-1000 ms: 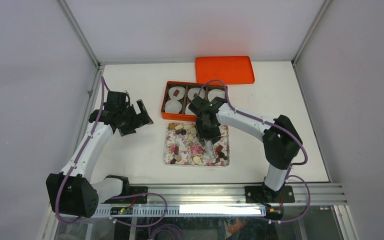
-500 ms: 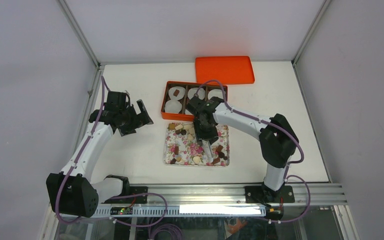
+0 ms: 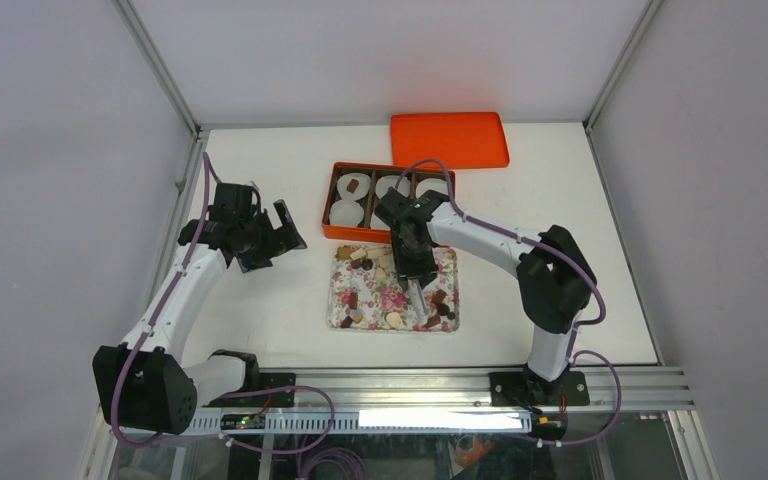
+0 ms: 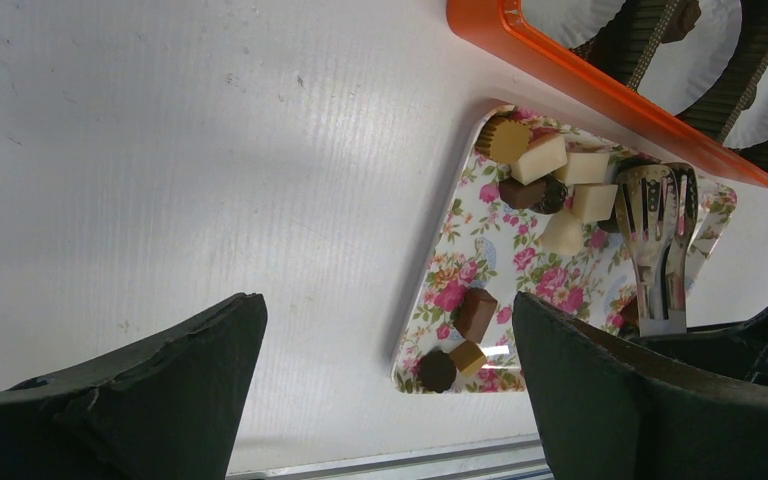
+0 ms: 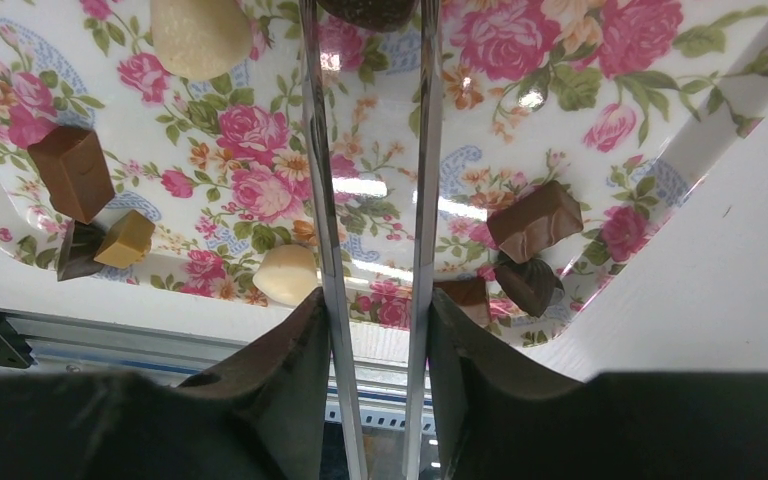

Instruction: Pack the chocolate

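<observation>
Several small chocolate pieces [image 3: 351,299], brown, dark and cream, lie scattered on a flower-print tray [image 3: 380,300]. My right gripper [image 3: 413,262] is shut on metal tongs [image 3: 420,300] held low over the tray. In the right wrist view the tongs [image 5: 320,200] run between my fingers [image 5: 285,380], and a dark piece [image 5: 370,10] sits between the tong tips at the top edge. My left gripper [image 3: 278,232] is open and empty, left of the tray. Its wrist view shows the chocolate [image 4: 475,313] and the tongs [image 4: 660,240].
An orange box [image 3: 328,232] with white paper cups stands just behind the tray; one cup holds a brown piece [image 3: 354,185]. The orange lid [image 3: 449,139] lies behind the box. The metal rail runs along the table's near edge.
My right gripper with the tongs has stayed almost in place over the tray. The left arm has not moved.
</observation>
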Robot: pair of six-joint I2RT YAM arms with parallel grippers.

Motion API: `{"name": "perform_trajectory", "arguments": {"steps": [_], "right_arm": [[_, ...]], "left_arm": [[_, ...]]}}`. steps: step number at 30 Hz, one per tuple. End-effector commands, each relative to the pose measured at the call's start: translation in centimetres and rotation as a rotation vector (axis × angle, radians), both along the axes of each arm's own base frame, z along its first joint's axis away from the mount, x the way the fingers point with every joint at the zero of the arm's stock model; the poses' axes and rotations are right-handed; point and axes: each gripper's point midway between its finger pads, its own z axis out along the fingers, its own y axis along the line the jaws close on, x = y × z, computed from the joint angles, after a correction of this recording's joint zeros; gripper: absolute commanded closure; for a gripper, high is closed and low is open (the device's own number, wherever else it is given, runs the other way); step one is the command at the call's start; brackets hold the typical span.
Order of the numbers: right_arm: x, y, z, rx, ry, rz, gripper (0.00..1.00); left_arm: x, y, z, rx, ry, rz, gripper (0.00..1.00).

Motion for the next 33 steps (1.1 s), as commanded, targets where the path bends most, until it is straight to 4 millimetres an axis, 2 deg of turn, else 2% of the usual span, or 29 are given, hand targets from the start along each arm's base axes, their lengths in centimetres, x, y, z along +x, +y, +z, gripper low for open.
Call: {"name": "perform_trajectory", "arguments": {"steps": [1, 5, 8, 14, 18, 25, 33], "right_arm": [[0.9, 0.6, 1.3, 0.044, -0.045, -0.002, 0.64], [1.4, 1.0, 0.9, 0.043, -0.046, 0.008, 0.59], [1.6, 1.2, 0.9, 0.049, -0.051, 0.005, 0.61], [1.0, 1.6, 2.1, 0.097, -0.044, 0.011, 0.91], [0.1, 1.5, 3.4, 0.121, -0.040, 0.025, 1.00], [-1.9, 1.3, 5.7, 0.168, -0.044, 0.033, 1.00], [-1.6, 1.5, 8.2, 0.209, -0.093, 0.054, 1.00]], "left_arm": [[0.8, -0.2, 1.0, -0.018, -0.059, -0.023, 0.01], [0.8, -0.2, 1.0, -0.016, -0.058, -0.022, 0.01], [0.8, -0.2, 1.0, -0.015, -0.059, -0.021, 0.01], [0.8, -0.1, 1.0, -0.009, -0.061, -0.018, 0.01], [0.9, -0.1, 0.9, -0.009, -0.057, -0.019, 0.01], [1.0, 0.2, 0.9, 0.007, -0.058, -0.011, 0.01], [0.9, 0.2, 0.9, 0.005, -0.060, -0.012, 0.01]]}}
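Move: The right hand holds the tongs, whose tips are on the dark square chocolate about 6 cm ahead, 3 cm left and 6 cm below that hand. The round dark chocolate lies some 3 cm nearer the base than the square one. White chocolates sit about 4 cm ahead and 6 cm left of the hand; the orange box's middle is roughly 17 cm ahead, 5 cm left. From the left hand, the square chocolate lies about 24 cm right and 2 cm ahead, 11 cm down. Keep the right gripper shut on the tongs so that their tips keep their pinch on the dark square chocolate, holding nearly still at first. Then lift straight off the flowered tray, about 5 cm up, drawing back some 2 cm and slightly left as you rise, with the hand's left side tilting up a little, under 10 degrees. ##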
